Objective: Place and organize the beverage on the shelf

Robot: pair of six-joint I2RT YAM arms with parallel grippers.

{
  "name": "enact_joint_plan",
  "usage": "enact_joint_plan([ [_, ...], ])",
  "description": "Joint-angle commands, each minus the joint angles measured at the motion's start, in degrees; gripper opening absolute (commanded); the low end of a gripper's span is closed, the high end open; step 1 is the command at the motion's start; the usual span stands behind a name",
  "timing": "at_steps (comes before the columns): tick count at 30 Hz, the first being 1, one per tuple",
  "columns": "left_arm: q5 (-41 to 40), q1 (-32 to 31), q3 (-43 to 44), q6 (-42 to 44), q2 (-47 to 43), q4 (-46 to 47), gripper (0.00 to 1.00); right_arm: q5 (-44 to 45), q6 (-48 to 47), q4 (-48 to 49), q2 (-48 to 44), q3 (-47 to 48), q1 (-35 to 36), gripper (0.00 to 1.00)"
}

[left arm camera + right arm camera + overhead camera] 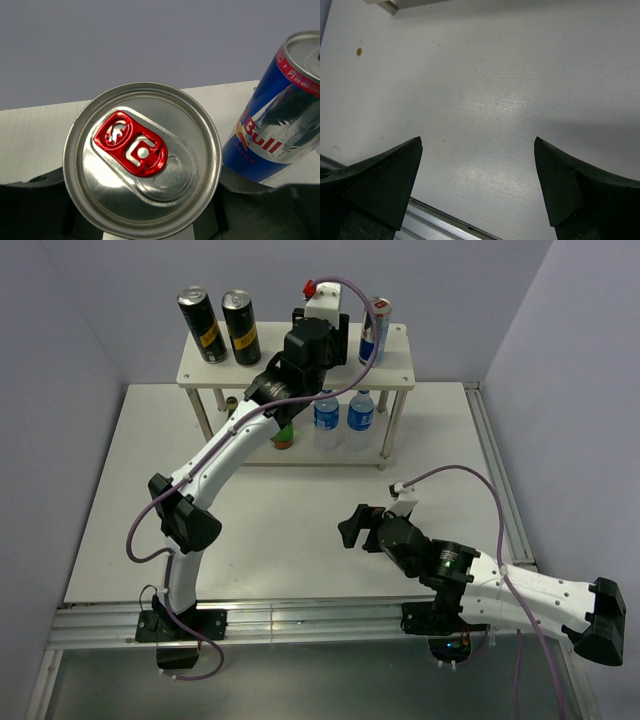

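Observation:
The pale wood shelf (pixel 395 372) stands at the far side of the table. Two tall black cans (pixel 222 327) stand on the left of its top board. A slim blue-silver-red can (pixel 375 330) stands on the right of that board. My left gripper (pixel 325 325) is over the top board, shut on a second slim can (pixel 142 160) with a red tab; the standing can (pixel 272 130) is just to its right. A small green bottle (pixel 283 435) stands on the lower tier. My right gripper (pixel 352 528) is open and empty low over the table (pixel 495 100).
Two clear bottles with blue labels (pixel 342 414) stand on the lower tier beside the green bottle. Another small dark bottle top (pixel 232 403) shows under the top board's left part. An aluminium rail (pixel 300 622) runs along the table's near edge.

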Motion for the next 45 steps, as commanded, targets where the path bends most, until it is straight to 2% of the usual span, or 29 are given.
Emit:
enact_joint_plan([
  [1, 0.66, 0.24, 3.35, -0.7, -0.12, 6.07, 0.06, 2.04, 1.45, 2.76, 0.84, -0.5, 0.85, 1.0],
  [3, 1.01, 0.24, 3.0, -0.61, -0.03, 6.42, 0.17, 2.04, 1.8, 3.2, 1.11, -0.77, 1.11, 1.0],
  [4, 1.1, 0.33, 2.92, -0.7, -0.12, 6.5, 0.3, 2.04, 1.8, 3.37, 1.63, -0.77, 1.2, 1.0],
  [6, 1.71, 0.42, 2.74, -0.79, -0.03, 6.5, 0.46, 2.13, 1.97, 3.81, 1.98, -0.85, 1.37, 1.0],
  [7, 1.98, 0.42, 2.74, -0.79, 0.06, 6.42, 0.57, 2.22, 2.24, 3.9, 2.42, -0.86, 1.55, 1.0],
  [10, 2.94, 0.59, 2.92, -0.79, 0.49, 5.98, 0.75, 2.48, 2.5, 4.25, 2.95, -0.86, 1.72, 1.0],
  [13, 4.08, 0.77, 3.26, -0.87, 1.11, 5.45, 0.85, 2.74, 2.59, 4.25, 3.39, -0.77, 2.08, 1.0],
  [31, 4.09, 1.21, 1.51, -1.4, 1.55, 5.53, 0.87, 3.71, 3.21, 4.6, 4.97, -0.68, 2.96, 1.0],
  [35, 3.91, 1.3, -1.56, -2.02, -0.2, 5.45, 0.9, 3.71, 3.38, 4.69, 5.59, -0.59, 3.13, 1.0],
  [37, 4.0, 1.3, -3.49, -2.63, -2.22, 5.8, 0.99, 3.97, 3.56, 4.69, 5.59, -0.59, 3.31, 1.0],
  [45, 2.68, 0.95, -17.47, -3.78, -11.19, 8.88, 0.99, 4.68, 4.08, 4.08, 4.98, -1.38, 3.57, 1.0],
])
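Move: The left hand holds a Red Bull can over the top shelf; the spot where it is to stand is about 2 cm ahead, 2 cm right and 8 cm below the hand point. The other Red Bull can stands some 8 cm right and 2 cm ahead, and the nearer black can about 18 cm left and 2 cm ahead, both near hand height. From the right hand the spot lies roughly 31 cm ahead, 3 cm left and 22 cm up. The Red Bull can on the top shelf is let go as the left fingers spread from their grip to wide open, while the hand eases about 1.5 cm forward and to the right, bobbing up a centimetre and back. The hand then sinks some 5 cm towards the shelf board beside the can's lower part, drawing back about 2 cm and tipping slightly down at the end. ##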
